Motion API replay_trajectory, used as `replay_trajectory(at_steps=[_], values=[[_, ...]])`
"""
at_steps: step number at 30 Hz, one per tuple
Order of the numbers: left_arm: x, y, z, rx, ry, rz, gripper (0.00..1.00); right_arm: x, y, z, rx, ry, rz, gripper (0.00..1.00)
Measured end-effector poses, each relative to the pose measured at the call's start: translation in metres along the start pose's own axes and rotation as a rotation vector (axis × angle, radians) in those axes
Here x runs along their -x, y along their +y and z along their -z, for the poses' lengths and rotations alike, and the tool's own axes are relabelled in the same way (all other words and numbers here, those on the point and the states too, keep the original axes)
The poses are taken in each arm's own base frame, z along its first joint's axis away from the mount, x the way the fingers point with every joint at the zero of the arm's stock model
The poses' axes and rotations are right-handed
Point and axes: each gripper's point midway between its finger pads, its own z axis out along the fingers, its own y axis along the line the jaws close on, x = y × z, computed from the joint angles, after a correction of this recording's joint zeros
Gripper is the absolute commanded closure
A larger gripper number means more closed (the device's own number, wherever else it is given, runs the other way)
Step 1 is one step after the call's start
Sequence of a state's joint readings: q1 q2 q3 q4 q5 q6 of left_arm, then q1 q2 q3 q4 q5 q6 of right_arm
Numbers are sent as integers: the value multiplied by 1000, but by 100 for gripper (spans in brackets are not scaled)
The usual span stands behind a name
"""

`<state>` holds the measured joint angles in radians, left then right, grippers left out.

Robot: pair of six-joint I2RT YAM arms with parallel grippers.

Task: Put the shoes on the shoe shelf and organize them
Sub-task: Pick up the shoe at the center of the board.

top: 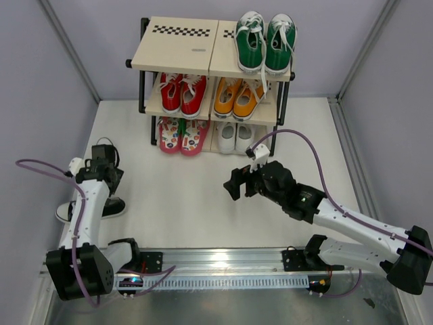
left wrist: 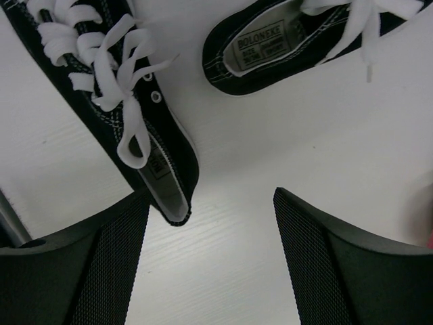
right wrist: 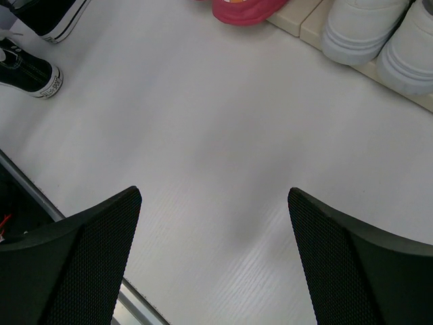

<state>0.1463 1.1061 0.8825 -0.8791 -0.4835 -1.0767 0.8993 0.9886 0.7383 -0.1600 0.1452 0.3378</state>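
Note:
The shoe shelf stands at the back. Green sneakers sit on its top right board, pink flip-flops bottom left and small white shoes bottom right. Two black white-laced sneakers lie on the table at the left; in the left wrist view one runs to the left finger, the other is farther off. My left gripper hangs open over them, the near sneaker's heel just inside its left fingertip. My right gripper is open above bare table.
A red pair and an orange pair fill the middle tier. The top left board is bare. Grey walls close in left and right. A metal rail with both arm bases runs along the near edge.

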Motion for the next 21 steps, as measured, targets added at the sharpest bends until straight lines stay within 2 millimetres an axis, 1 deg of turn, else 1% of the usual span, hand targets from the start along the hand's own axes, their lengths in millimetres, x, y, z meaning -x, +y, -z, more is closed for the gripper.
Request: replay_trajectory(at_steps=[1, 3, 6, 7, 9, 11, 13, 15, 17, 21], values=[[-2, 6, 0, 16, 2, 4, 24, -1, 0, 0, -1, 2, -2, 7], [-3, 10, -1, 33, -2, 1, 25, -1, 0, 0, -1, 1, -2, 7], [1, 8, -2, 36, -12, -22, 28, -1, 0, 0, -1, 1, -2, 7], [4, 4, -1, 29, -15, -30, 28, -1, 0, 0, -1, 1, -2, 7], [14, -10, -1, 13, -25, -72, 28, -1, 0, 0, -2, 2, -2, 7], [26, -29, -1, -9, -37, -126, 28, -2, -1, -1, -4, 5, -1, 7], [38, -53, -2, -54, -44, -207, 24, -5, -2, -3, -8, 14, -2, 7], [42, -70, -9, -90, -42, -298, 24, -8, -2, -6, -13, 25, -5, 7], [41, -76, -18, -98, -37, -392, 24, -11, -3, -8, -19, 42, -5, 7], [36, -73, -39, -82, -4, -539, 28, -11, -3, -11, -28, 59, -8, 7]])
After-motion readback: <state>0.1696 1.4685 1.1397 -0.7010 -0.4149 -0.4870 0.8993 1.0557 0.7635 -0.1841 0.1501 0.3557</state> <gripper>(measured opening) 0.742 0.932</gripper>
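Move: The black shoe lying toe-forward is the one to take: its middle is about 17 cm ahead of the left hand, some 8 cm to its left and roughly 9 cm below. The other black shoe lies crosswise, its middle about 12 cm left of the left hand and 4 cm back, as low, with its heel almost under the fingers. From the right hand the toe-forward shoe is roughly 18 cm ahead, 49 cm left and 16 cm below. The toe-forward black shoe is approached by the empty left hand, which first eases back about a centimetre, then goes forward away from the crosswise shoe's heel, ending about 8.5 cm ahead and slightly left. On the way it arcs up some 3 cm and sinks back to its starting height, while the wrist rolls roughly 30 degrees clockwise and the fingers stay open. ##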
